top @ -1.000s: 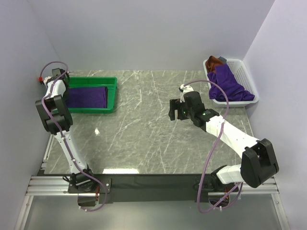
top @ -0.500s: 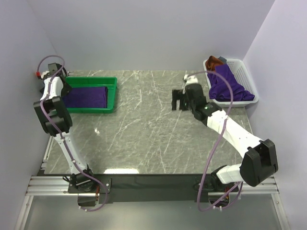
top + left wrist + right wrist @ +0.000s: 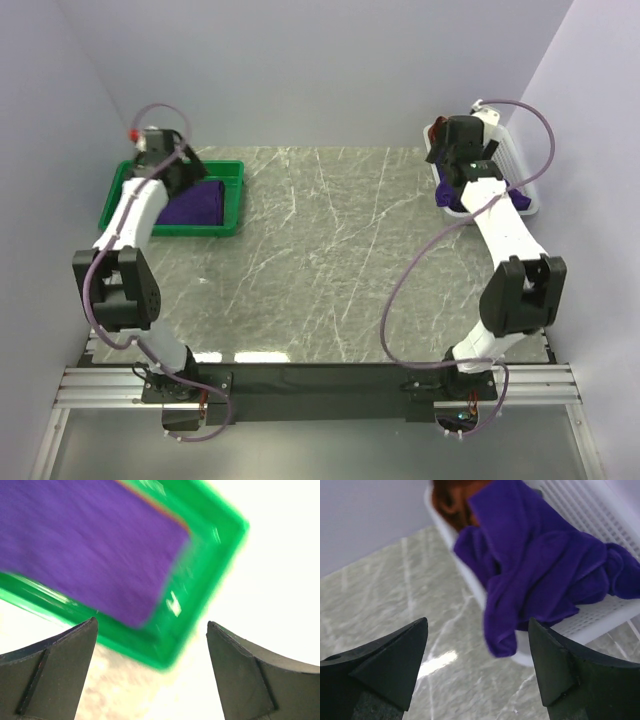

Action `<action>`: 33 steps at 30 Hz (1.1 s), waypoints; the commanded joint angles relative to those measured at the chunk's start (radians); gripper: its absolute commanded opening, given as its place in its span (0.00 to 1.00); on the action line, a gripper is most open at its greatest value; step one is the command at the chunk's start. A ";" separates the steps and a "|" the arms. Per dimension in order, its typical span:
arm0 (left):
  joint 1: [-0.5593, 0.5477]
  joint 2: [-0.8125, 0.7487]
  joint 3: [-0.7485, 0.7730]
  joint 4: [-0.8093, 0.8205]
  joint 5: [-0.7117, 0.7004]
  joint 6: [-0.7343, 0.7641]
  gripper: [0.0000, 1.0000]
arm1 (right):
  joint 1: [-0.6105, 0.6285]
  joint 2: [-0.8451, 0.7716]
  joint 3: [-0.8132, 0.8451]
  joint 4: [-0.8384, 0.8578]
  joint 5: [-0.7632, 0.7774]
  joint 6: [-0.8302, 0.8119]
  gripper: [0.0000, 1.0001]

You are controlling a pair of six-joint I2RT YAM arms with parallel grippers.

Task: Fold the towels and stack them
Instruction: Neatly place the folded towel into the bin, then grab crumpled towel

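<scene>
A folded purple towel (image 3: 197,205) (image 3: 90,545) lies flat in the green tray (image 3: 233,198) (image 3: 200,585), with a thin rust-brown edge showing along its far side. My left gripper (image 3: 183,172) (image 3: 152,630) hovers above the tray's corner, open and holding nothing. A crumpled purple towel (image 3: 448,194) (image 3: 545,575) fills the white basket (image 3: 524,192) (image 3: 615,615) and hangs over its rim. A rust-brown towel (image 3: 452,500) lies behind it. My right gripper (image 3: 438,150) (image 3: 477,625) is open just in front of the hanging fold and touches nothing.
The tray stands at the marble table's back left, close to the left wall. The basket stands at the back right, against the right wall. Grey walls close in on three sides.
The left jaws have opened, and that arm has swung right and lifted over the tray. The right arm has swept from the table's middle to the basket at the back right.
</scene>
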 commanded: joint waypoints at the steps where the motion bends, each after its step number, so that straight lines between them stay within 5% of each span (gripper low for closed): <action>1: -0.116 -0.076 -0.087 0.044 0.062 0.033 0.96 | -0.065 0.082 0.095 -0.055 -0.006 0.052 0.85; 8: -0.349 -0.203 -0.290 0.085 0.172 0.130 0.96 | -0.091 0.213 0.112 -0.057 -0.095 0.111 0.79; 12: -0.376 -0.265 -0.452 0.148 0.216 0.136 0.96 | -0.124 0.273 0.094 -0.039 -0.123 0.138 0.75; 15: -0.385 -0.242 -0.422 0.098 0.168 0.150 0.95 | -0.127 0.293 0.078 -0.016 -0.136 0.141 0.62; 21: -0.385 -0.237 -0.406 0.104 0.167 0.147 0.95 | -0.127 0.250 0.061 0.000 -0.127 0.108 0.14; 33: -0.385 -0.245 -0.408 0.104 0.168 0.147 0.94 | -0.124 0.003 0.159 0.015 -0.083 -0.035 0.02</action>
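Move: Below and to the right of the open right hand lies the loose purple towel in the white basket: its middle is about 4 cm ahead, 9 cm right and 16 cm down. The basket is centred some 5 cm ahead, 10 cm right and 19 cm down; the brown towel lies about 17 cm ahead, 1 cm right and 15 cm down. From the left hand, that purple towel is roughly 66 cm right, 7 cm ahead and 9 cm below. Dipping about 13 cm, and easing a few centimetres forward and right, the right hand tips downward, closes on the purple towel's near-left part and pinches it, then lifts some 8 cm, levelling again. Meanwhile the empty, open left hand leaves the green bin, swinging about 17 cm right, 12 cm back and 7 cm down with a clockwise turn of about 35 degrees, then holds still. ##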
